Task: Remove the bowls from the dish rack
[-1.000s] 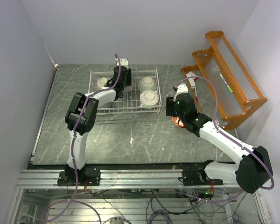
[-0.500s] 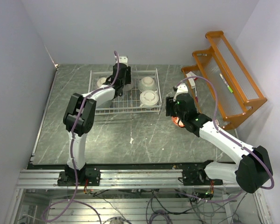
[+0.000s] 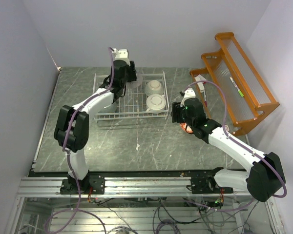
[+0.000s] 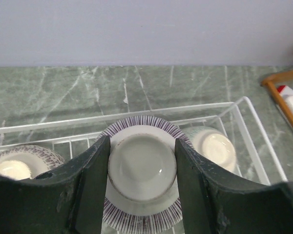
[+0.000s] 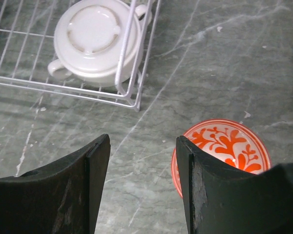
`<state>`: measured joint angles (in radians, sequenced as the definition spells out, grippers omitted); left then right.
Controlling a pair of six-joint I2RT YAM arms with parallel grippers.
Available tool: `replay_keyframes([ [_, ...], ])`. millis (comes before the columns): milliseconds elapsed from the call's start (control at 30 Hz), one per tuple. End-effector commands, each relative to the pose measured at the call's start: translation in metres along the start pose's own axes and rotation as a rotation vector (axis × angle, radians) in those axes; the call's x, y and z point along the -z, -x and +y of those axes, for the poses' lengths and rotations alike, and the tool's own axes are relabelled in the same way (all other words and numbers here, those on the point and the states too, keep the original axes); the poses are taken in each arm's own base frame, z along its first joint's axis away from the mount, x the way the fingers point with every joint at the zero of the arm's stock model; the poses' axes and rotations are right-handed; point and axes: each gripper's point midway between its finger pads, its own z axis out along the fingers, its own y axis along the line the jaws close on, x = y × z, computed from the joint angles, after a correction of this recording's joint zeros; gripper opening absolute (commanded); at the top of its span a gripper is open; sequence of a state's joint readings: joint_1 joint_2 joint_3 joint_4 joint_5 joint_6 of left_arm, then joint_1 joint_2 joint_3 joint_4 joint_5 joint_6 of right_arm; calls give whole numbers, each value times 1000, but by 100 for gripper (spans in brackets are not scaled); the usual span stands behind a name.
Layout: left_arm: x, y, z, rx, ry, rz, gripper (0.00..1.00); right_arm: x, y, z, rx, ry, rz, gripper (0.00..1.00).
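My left gripper (image 4: 141,142) is shut on the foot ring of an upturned white bowl with purple stripes (image 4: 141,168), held above the white wire dish rack (image 4: 244,105). Two more bowls lie upturned in the rack below it, a patterned one (image 4: 12,165) at the left and a pale one (image 4: 215,148) at the right. From above, the left gripper (image 3: 132,78) hangs over the rack's (image 3: 102,117) back edge. My right gripper (image 5: 142,144) stands open over bare table, a red-and-white bowl (image 5: 224,146) on the table just beside its right finger. The cream handled bowl (image 5: 95,39) lies upturned in the rack's near corner.
An orange wooden shelf rack (image 3: 239,83) stands at the table's right edge, close to the right arm. A grey bowl (image 3: 155,87) and the cream one (image 3: 156,102) fill the dish rack's right half. The back wall rises just behind the dish rack.
My left arm has lifted up and back from the rack with the striped bowl in its jaws. The right gripper has barely shifted beside the red-and-white bowl.
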<state>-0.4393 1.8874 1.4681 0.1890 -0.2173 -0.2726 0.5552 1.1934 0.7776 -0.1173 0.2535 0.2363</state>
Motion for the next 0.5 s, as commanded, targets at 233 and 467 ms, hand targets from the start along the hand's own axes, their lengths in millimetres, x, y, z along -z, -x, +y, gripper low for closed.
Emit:
replay_keyframes([
  [233,54,41,-28,263,-247,-90,7,3,43,66,-122,335,-105,57],
  [467,76,39,-30,400,-360,-94,7,4,60,105,-207,542,-169,58],
])
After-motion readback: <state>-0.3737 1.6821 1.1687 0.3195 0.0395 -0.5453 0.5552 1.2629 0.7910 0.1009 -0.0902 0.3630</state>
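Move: The left hand already grips the striped bowl by its foot above the rack; the right gripper, its likely receiver, is about 21 cm back, 21 cm right and 7 cm lower. From the left hand, the green bowl lies some 12 cm right and 3 ahead, the white handled bowl 12 right and 6 back, both 12 to 14 below. From the right hand, the striped bowl is 21 ahead, 20 left and 5 above; the orange bowl sits 5 right, 2 ahead, 12 below. Backward over the rack by about 5.5 cm, staying nearly level, the left hand brings the held striped bowl towards the right gripper, rolling its left side down nearly 20 degrees with its grip unchanged. The empty right hand sweeps about 7.5 cm left and rises a little towards that bowl, its left side rolling up and its fingers swinging counter-clockwise, still open. ##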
